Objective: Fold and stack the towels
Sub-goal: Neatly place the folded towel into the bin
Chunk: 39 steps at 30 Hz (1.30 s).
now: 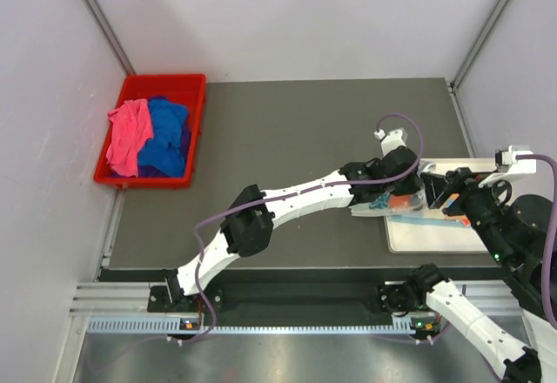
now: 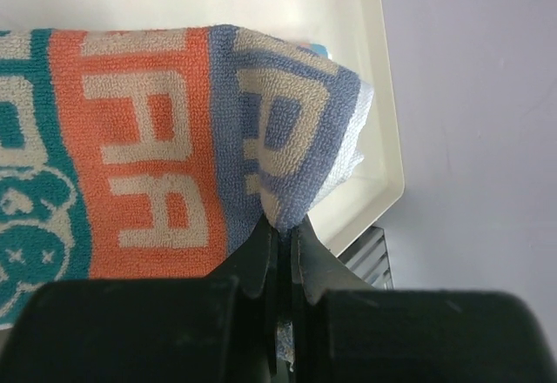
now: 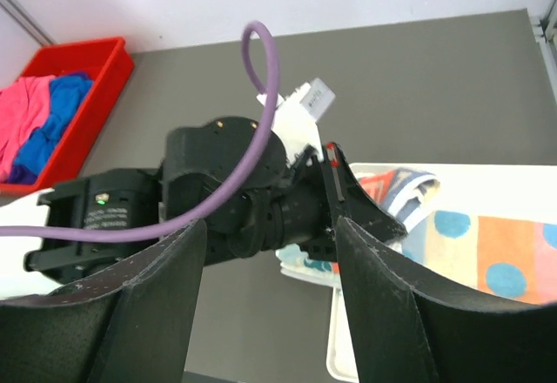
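My left gripper (image 2: 285, 231) is shut on a raised corner of the teal, orange and blue striped towel with cream lettering (image 2: 148, 157), which lies on the white tray (image 2: 383, 122). A light blue towel edge (image 2: 355, 161) shows under that corner. From above, the left gripper (image 1: 415, 193) is at the tray's left end over the lettered towel (image 1: 396, 203). My right gripper (image 3: 268, 226) hangs open and holds nothing, close by and facing the left wrist; from above the right gripper (image 1: 444, 195) is over the tray. Pink (image 1: 129, 135) and royal blue (image 1: 167, 135) towels lie crumpled in the bin.
The red plastic bin (image 1: 193, 83) stands at the far left of the dark table. The white tray (image 1: 435, 237) sits near the front right. A purple cable (image 3: 261, 96) loops over the left wrist. A dotted cloth (image 3: 487, 252) lies flat on the tray.
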### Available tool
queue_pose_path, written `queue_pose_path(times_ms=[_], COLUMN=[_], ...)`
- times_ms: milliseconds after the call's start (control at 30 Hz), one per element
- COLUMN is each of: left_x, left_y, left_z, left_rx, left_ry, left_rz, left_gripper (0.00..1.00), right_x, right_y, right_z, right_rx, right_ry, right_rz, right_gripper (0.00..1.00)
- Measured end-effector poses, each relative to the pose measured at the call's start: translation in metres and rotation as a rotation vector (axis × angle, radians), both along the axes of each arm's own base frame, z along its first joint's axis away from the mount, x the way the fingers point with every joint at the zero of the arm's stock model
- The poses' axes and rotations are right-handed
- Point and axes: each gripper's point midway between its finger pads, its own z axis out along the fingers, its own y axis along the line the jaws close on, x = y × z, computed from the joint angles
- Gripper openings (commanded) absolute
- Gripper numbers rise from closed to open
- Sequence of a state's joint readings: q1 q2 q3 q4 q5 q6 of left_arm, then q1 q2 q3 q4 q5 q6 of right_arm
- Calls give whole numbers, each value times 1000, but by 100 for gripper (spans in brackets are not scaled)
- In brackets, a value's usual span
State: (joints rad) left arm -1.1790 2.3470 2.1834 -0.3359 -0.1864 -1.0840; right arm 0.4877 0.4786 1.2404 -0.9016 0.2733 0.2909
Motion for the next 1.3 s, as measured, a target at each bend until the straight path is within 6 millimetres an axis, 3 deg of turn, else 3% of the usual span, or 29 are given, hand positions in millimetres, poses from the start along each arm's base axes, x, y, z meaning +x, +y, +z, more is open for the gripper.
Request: queue_pose_path(times_ms=[300,533,767,1300], left_x=[-4,-10,-15,-12], left_y=[-16,-35,-41,-52], left_z=[-5,29,45,45], left_rx=[-48,-150,-197,-231], left_ry=[48,31,23,9], left_rz=[-16,-26,-33,-36], left_gripper=[0,0,0,0], right_x=[-5,-8,-9,-9], right_y=[-4,-7,-8,-9], right_z=[6,12,13,11], right_rx=[0,5,5,-6], right_ry=[-9,-21,-22,-17], right_rz=[-7,-14,-18,-20], right_gripper=[61,61,61,60])
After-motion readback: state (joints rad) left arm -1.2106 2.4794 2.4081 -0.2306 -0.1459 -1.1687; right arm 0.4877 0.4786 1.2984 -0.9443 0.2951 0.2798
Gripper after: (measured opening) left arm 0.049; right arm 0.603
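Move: The dotted towel already lying in the bin has its middle about 7 cm to the right of the left hand, 3 cm back and some 16 cm below. The bin's middle is roughly 14 cm right, 4 cm back and 17 cm below, its left rim about 7 cm left and 4 cm back. The dotted towel is about 11 cm right of the right hand, 9 cm ahead and 35 cm down. The folded lettered towel, still pinched in the left hand's shut fingers, is carried about 5 cm to the right over the bin. The hand dips slightly, then climbs to finish around 4.5 cm higher, drawing back a little; the wrist swings the fingertips up by some 13 degrees towards the right wall, and the hand stops there. ##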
